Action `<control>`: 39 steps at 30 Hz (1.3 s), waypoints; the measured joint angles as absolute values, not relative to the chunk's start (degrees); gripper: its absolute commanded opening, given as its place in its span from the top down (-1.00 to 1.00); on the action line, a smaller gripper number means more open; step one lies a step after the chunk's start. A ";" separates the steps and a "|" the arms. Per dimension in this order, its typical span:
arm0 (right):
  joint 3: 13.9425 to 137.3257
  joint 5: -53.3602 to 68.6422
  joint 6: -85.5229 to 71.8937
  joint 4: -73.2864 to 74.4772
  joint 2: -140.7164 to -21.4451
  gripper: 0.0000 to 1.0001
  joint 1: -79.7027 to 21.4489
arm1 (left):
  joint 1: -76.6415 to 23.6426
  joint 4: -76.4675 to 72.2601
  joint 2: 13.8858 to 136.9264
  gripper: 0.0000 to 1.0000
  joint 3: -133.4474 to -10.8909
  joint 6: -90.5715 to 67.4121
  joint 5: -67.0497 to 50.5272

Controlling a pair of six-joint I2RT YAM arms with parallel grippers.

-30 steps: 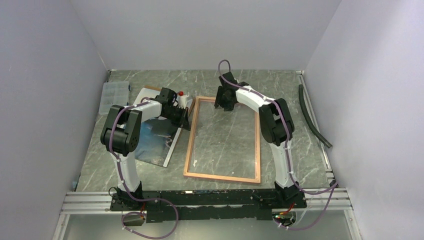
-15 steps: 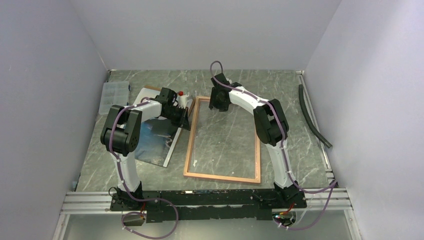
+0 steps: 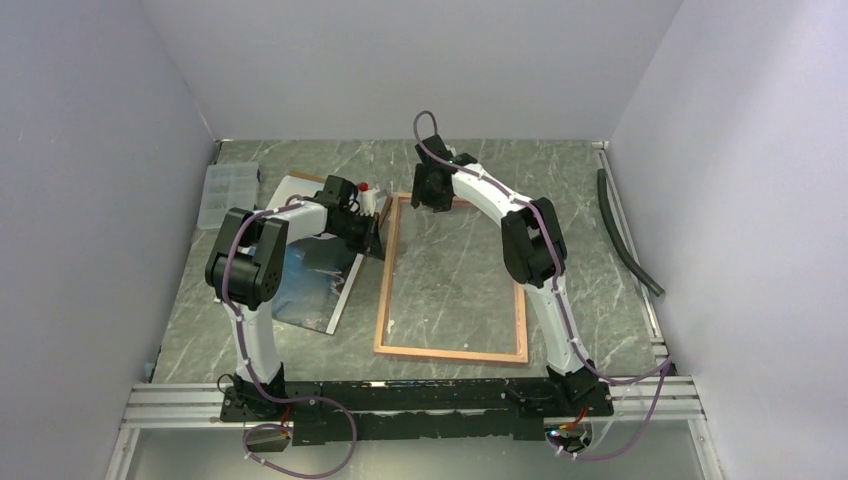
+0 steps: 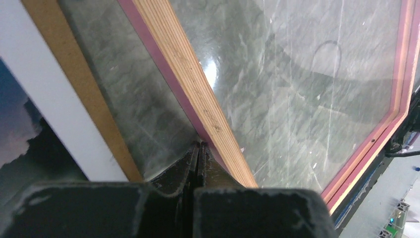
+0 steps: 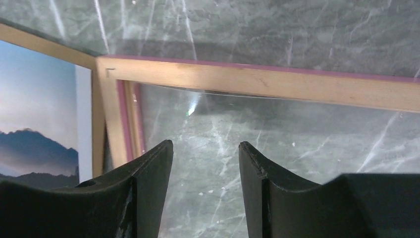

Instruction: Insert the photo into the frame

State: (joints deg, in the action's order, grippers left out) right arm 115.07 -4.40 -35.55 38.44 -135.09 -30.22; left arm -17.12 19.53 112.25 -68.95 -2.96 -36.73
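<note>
The frame [image 3: 384,290] lies flat in the middle of the table, tan side up, with its clear pane in it. In the left wrist view my left gripper [image 4: 198,146] is shut with nothing in it, and its tips touch the pink outer edge of the frame's left rail [image 4: 194,84]. From above, that gripper [image 3: 374,238] sits between the frame and the photo [image 3: 305,275]. The photo, of dark mountains and blue sky, lies left of the frame [image 4: 15,119]. My right gripper [image 3: 432,200] hangs open over the pane near the frame's far-left corner [image 5: 205,148], inside the far rail [image 5: 247,82]. The photo's edge shows beyond that corner [image 5: 34,109].
A brown backing board [image 4: 78,74] lies under the photo, its edge showing beside the frame. At the far left stands a clear plastic compartment box [image 3: 228,190], and a small red and white object [image 3: 365,190] lies behind the left gripper. A black hose [image 3: 625,235] runs along the right side.
My right gripper has moved left along the frame's far rail toward the far-left corner. The frame's near end has slid slightly to the right. The left gripper has stayed at the left rail.
</note>
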 measured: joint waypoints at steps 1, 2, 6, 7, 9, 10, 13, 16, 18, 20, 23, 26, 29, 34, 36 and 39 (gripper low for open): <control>115.85 -4.16 -35.38 38.72 -135.22 -0.17 -30.02 | -17.43 19.27 112.71 0.95 -69.23 -3.75 -36.73; 116.36 -3.92 -35.14 39.00 -135.22 -0.20 -29.89 | -17.74 19.14 113.21 0.95 -69.65 -4.29 -36.75; 115.46 -2.87 -34.70 38.83 -134.34 -0.49 -29.50 | -18.13 19.66 113.45 0.95 -71.70 -5.32 -36.80; 113.67 -2.52 -34.70 38.48 -133.23 -0.57 -29.39 | -17.93 19.90 113.38 0.93 -72.44 -5.34 -36.84; 108.14 -2.26 -34.70 38.35 -129.23 -0.72 -29.15 | -16.88 21.12 113.08 0.71 -74.22 -5.13 -36.88; 105.16 -2.00 -34.65 38.30 -126.72 -0.79 -28.95 | -16.14 21.78 112.71 0.58 -74.85 -4.89 -36.86; 95.57 -1.37 -34.63 38.09 -116.79 -0.94 -27.51 | -13.50 23.46 110.56 0.18 -75.72 -3.46 -36.80; 85.80 -0.97 -34.63 36.10 -105.27 -1.00 -23.35 | -11.66 24.88 107.74 -0.01 -75.53 -2.87 -37.08; 79.13 -0.78 -34.63 34.79 -97.97 -1.00 -18.28 | -12.12 24.77 106.52 -0.04 -74.81 -2.66 -37.56; 74.17 -0.93 -34.63 33.63 -93.56 -1.00 -13.56 | -13.54 24.69 106.00 -0.05 -73.67 -2.61 -37.67; 67.00 -1.41 -34.61 32.91 -90.08 -1.00 -8.56 | -16.14 25.65 106.00 -0.11 -72.25 -2.57 -37.67; 62.74 -1.54 -34.79 33.34 -89.14 -0.99 -10.17 | -17.50 29.32 105.97 -0.28 -72.82 -1.10 -37.67; 62.65 -1.43 -36.21 33.28 -88.71 -0.99 -15.97 | -14.90 34.76 105.91 -0.56 -76.40 1.56 -36.99; 71.13 0.19 -40.99 30.06 -91.88 -0.99 -29.45 | -4.32 41.69 102.91 -0.62 -84.29 8.80 -32.32; 76.77 1.32 -42.83 27.83 -96.47 -0.97 -33.76 | 1.34 44.23 100.75 -0.62 -85.54 11.90 -30.96; 86.89 2.90 -44.42 26.09 -105.97 -0.97 -39.07 | 10.70 48.25 98.70 -0.57 -86.50 16.38 -29.45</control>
State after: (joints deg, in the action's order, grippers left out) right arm 86.89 2.90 -44.42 26.09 -105.97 -39.07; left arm 10.70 48.25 98.70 -86.50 16.38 -29.45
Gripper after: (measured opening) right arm 0.989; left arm 0.808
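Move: The photo's middle lies roughly 14 cm to the left hand's left, level with it fore and aft and some 2 cm lower; the frame's left bar is against that hand's closed fingertips, on their right, and the clear box is about 29 cm left and 14 cm farther out. From the right hand the photo's middle is about 24 cm left, 12 cm back and 4 cm lower; the frame's far-left corner is some 6 cm left and 2 cm ahead. The left hand, its closed fingertips still at the frame's left bar, pushes about 1 cm to the right, then comes free and lifts, opening wide while it wavers forward and back, and finally sweeps left across above the photo towards its left edge, ending some 22 cm left of its start and 13 cm higher, turned a little counter-clockwise. The right hand opens fully and pulls back over the frame in a wide arc, first swinging some 22 cm to the right as it rises, dipping, then climbing again and sweeping back left past its starting line towards the photo's right edge, to end about 12 cm farther back and 10 cm higher, touching nothing. ##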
